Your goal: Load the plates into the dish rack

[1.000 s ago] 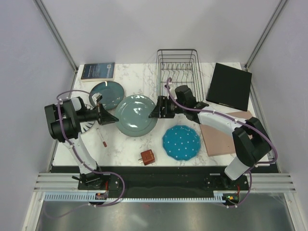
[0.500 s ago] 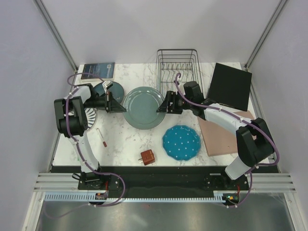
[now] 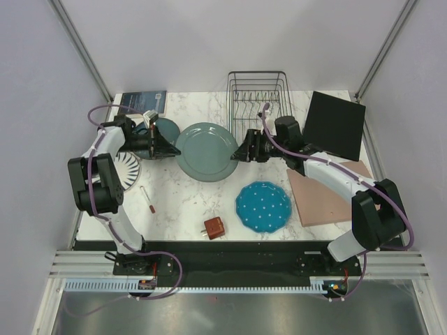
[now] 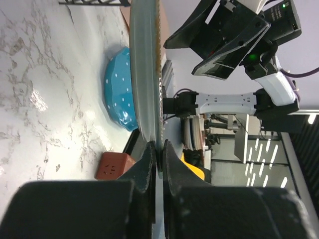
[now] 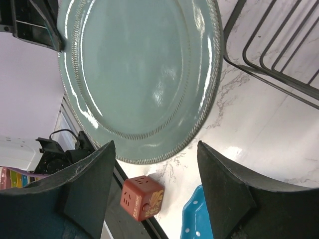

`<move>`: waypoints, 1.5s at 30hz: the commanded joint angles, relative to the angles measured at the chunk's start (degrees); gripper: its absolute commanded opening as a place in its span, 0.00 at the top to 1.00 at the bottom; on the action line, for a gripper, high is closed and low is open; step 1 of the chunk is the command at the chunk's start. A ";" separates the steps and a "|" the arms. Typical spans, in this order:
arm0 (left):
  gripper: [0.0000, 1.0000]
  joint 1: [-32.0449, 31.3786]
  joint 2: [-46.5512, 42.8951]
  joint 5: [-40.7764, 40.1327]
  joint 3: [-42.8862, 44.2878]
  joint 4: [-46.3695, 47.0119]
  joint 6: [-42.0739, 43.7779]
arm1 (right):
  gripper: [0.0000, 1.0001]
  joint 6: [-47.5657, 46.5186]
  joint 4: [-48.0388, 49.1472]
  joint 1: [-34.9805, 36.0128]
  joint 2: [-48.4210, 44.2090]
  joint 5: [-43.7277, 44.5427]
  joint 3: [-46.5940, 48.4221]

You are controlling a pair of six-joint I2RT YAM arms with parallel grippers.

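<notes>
My left gripper [image 3: 165, 146] is shut on the left rim of the grey-green plate [image 3: 206, 151] and holds it above the table, just left of the black wire dish rack [image 3: 257, 98]. In the left wrist view the plate [image 4: 144, 74] stands edge-on between my shut fingers [image 4: 149, 164]. My right gripper [image 3: 242, 155] is open by the plate's right rim; in the right wrist view the plate [image 5: 139, 74] lies just beyond its spread fingers [image 5: 87, 189]. The dark teal plate [image 3: 167, 128] is partly hidden behind the left gripper. The white striped plate [image 3: 128, 169] and the blue dotted plate [image 3: 262, 206] lie on the table.
A red cube [image 3: 214, 227] sits near the front edge and a red pen [image 3: 149, 200] lies to its left. A book [image 3: 142, 103] lies at the back left. A black square panel [image 3: 335, 125] and a pink board [image 3: 325, 195] lie at the right.
My left gripper has carried the grey-green plate back and to the right, toward the rack. My right gripper has drawn back to the right, staying open at the plate's right rim.
</notes>
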 commanded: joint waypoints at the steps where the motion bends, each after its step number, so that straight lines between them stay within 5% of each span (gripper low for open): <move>1: 0.98 -0.03 -5.29 25.00 0.45 7.95 -11.72 | 0.26 -1.38 2.77 -1.16 -1.74 -2.82 -1.95; 6: 0.98 -0.46 -6.96 25.00 -1.84 7.95 -11.72 | 0.24 2.90 4.34 -3.27 -2.10 -5.36 -3.71; 12: 0.98 -2.31 -8.72 25.17 -2.28 8.13 -14.97 | 0.22 17.49 24.79 -5.12 -0.34 -12.66 -10.04; 25: 0.98 -3.98 -11.97 25.17 -1.66 8.04 -19.10 | 0.21 19.81 24.48 -5.30 4.58 -12.40 -9.07; 28: 0.98 -4.95 -12.41 25.17 -2.45 8.13 -19.55 | 0.21 25.05 32.18 -5.38 5.37 -13.97 -11.70; 31: 0.98 -6.26 -12.24 25.17 -4.21 8.48 -19.72 | 0.24 32.37 42.22 -5.12 6.87 -15.21 -12.77; 40: 0.98 -6.80 -10.66 25.08 -6.14 10.85 -20.60 | 0.33 34.30 44.25 -4.77 9.33 -19.17 -8.64; 45: 0.98 -6.88 -8.90 25.00 -7.29 13.22 -20.95 | 0.53 34.05 44.17 -4.24 8.80 -21.36 -7.85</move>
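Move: From the right gripper, still open, the middle of the green plate lies about 8 cm to the left, 1 cm ahead and 2 cm higher. The rack's middle is about 13 cm ahead, 7 cm right and 11 cm lower; the blue dotted plate is 14 cm back, 8 cm right and 16 cm down. The left hand, already gripping the green plate's left edge, has the right gripper about 16 cm to its right, 1 cm back and level. Bring the left gripper, keeping its pinch on the green plate's left edge, about 4 cm right, 3 cm back and slightly up, so the plate's free edge goes between the right fingers. Ease the right gripper about 2 cm right and down, then back left and up while swinging its fingertips up some 25 degrees to nearly level and rolling it; then start closing its fingers around that edge. ##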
